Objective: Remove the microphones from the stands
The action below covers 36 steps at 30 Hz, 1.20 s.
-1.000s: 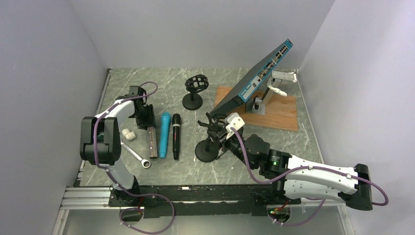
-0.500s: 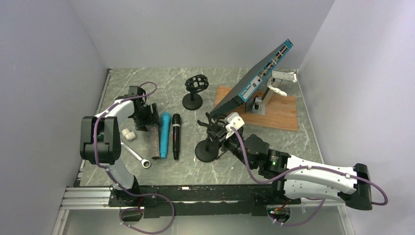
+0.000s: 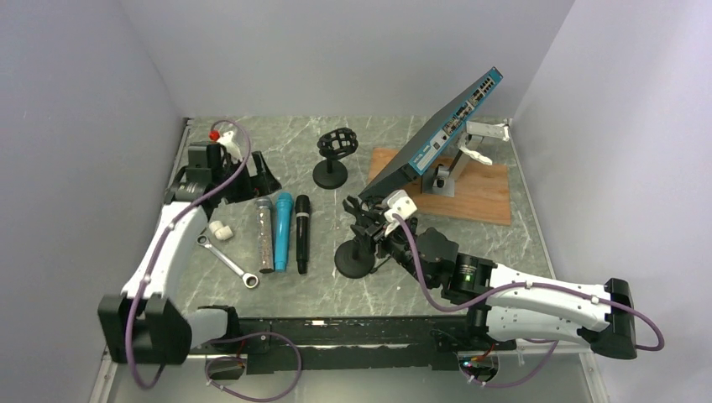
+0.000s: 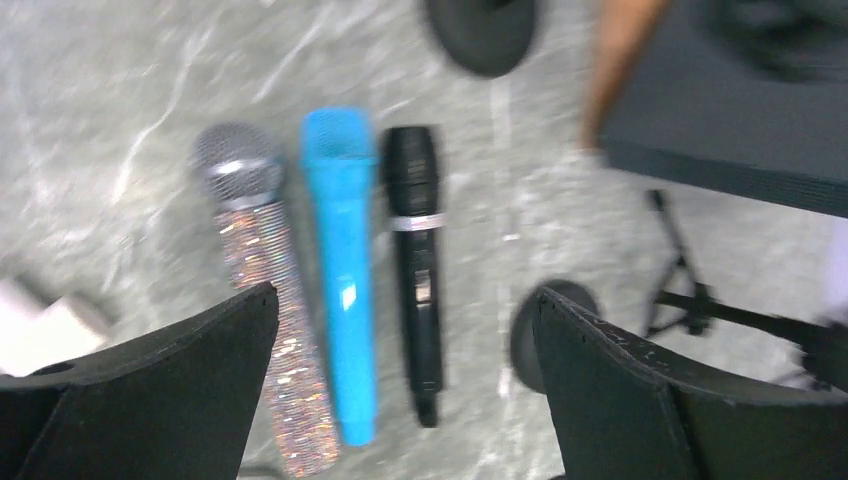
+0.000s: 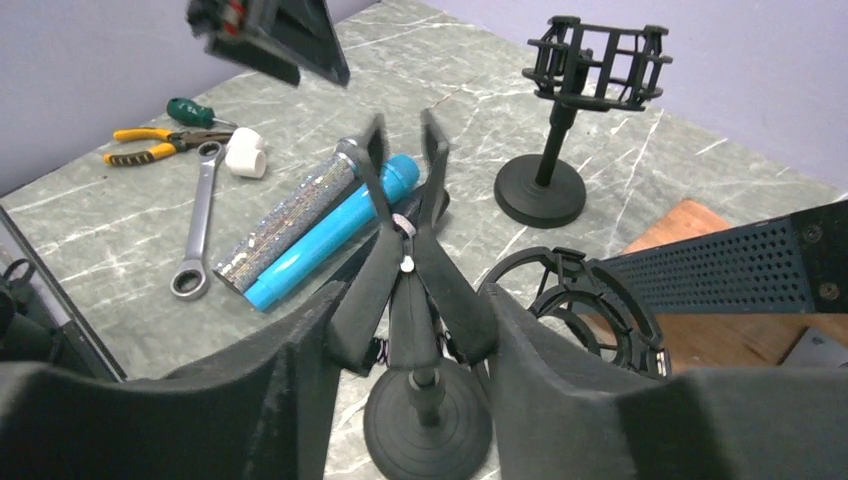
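Three microphones lie side by side on the table: a glitter silver one (image 3: 264, 237) (image 4: 262, 300), a blue one (image 3: 283, 231) (image 4: 342, 260) and a black one (image 3: 301, 233) (image 4: 416, 250). My left gripper (image 3: 253, 172) (image 4: 405, 300) is open and empty, raised above them. The near stand (image 3: 354, 259) (image 5: 428, 420) has a black spring clip (image 5: 405, 250) that holds nothing. My right gripper (image 3: 369, 225) (image 5: 412, 300) is shut on the clip's lower levers. A second stand with an empty shock mount (image 3: 332, 158) (image 5: 560, 150) is at the back.
A wrench (image 3: 231, 264) and white pieces (image 3: 220, 231) lie left of the microphones. Pliers (image 5: 150, 145) and a screwdriver (image 5: 195, 110) lie further left. A network switch (image 3: 437, 138) leans over a wooden board (image 3: 474, 197) at the right. A black ring mount (image 5: 575, 300) sits beside the near stand.
My left gripper has let go of the glitter microphone, opened, and lifted up and back. The glitter microphone now lies beside the blue one. The right arm has barely moved.
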{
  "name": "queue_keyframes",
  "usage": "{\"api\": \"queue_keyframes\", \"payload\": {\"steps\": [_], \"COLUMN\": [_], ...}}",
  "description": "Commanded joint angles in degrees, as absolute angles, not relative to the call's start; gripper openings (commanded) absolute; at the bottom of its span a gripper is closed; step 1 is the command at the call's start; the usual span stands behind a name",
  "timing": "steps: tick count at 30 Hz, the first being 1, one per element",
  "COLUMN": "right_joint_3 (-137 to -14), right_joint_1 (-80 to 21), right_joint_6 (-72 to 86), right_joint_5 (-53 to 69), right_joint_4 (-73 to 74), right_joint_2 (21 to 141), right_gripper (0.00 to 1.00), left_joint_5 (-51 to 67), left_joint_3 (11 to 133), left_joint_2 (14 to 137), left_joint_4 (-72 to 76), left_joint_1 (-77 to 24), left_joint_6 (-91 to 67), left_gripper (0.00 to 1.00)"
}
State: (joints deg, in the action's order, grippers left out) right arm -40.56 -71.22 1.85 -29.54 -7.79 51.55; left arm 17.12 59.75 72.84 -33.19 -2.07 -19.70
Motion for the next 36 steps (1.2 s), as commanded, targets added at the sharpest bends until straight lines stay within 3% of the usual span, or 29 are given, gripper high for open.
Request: {"api": "queue_keyframes", "payload": {"steps": [1, 4, 9, 17, 27, 32, 36], "right_joint_3": [-43.12, -44.03, -44.58, -41.88, -38.6, -38.28, -38.28], "right_joint_1": [-71.25, -71.27, -71.28, -71.3, -71.27, -71.33, -71.3], "right_joint_6": [3.54, 3.75, 5.42, 8.2, 12.64, 13.46, 13.86], "right_joint_5": [-29.65, -30.07, -30.53, -30.72, -33.98, -34.03, -34.35], "right_joint_4": [-4.79, -4.21, -3.18, 0.9, 7.43, 9.05, 10.16], "right_joint_2": [51.91, 52.13, 49.41, 37.28, 27.57, 26.83, 26.79], "right_gripper": [0.6, 0.82, 0.9, 0.93, 0.94, 0.94, 0.94], "left_joint_5": [32.72, 42.26, 48.47, 36.48, 33.76, 32.86, 31.26], "left_joint_3": [61.01, 62.47, 64.08, 58.72, 52.9, 51.6, 50.58], "left_joint_2": [62.65, 59.59, 60.4, 60.69, 63.94, 65.1, 65.51], "left_joint_4": [-24.27, -17.35, -8.88, 2.51, 10.59, 11.53, 10.03], "left_joint_1": [-4.26, -7.12, -15.47, -25.61, -32.57, -33.8, -34.17], "left_joint_6": [-23.66, -27.47, -35.85, -49.34, -54.57, -55.12, -54.43], "left_gripper": [0.99, 0.99, 0.99, 0.99, 0.99, 0.87, 0.7]}}
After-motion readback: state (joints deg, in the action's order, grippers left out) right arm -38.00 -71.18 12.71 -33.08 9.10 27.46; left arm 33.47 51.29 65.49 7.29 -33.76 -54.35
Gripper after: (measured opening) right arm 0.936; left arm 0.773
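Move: The mic stand's clip, which the right fingers still hold, lies about 24 cm to the left hand's right, some 9 cm back and 12 cm above it. Under the left hand, some 14 cm down and 5–6 cm back, lie the glitter microphone 2 cm to its left, the blue one 4 cm and the black one 9 cm to its right. From the right hand the clip is 2 cm ahead, 2 cm left and 2 cm up; the ring mount is 6 cm ahead, 7 cm right and about 14 cm lower. The right fingers open wide and let go of the stand's clip, then back off some 9 cm to the right and a little back, first rising, then dipping. Meanwhile the left hand climbs from the microphones and sweeps about 23 cm right and 10 cm back to the clip, rolling its left side down and turning clockwise, then sinks a few centimetres and starts closing its wide-open fingers around the clip. ##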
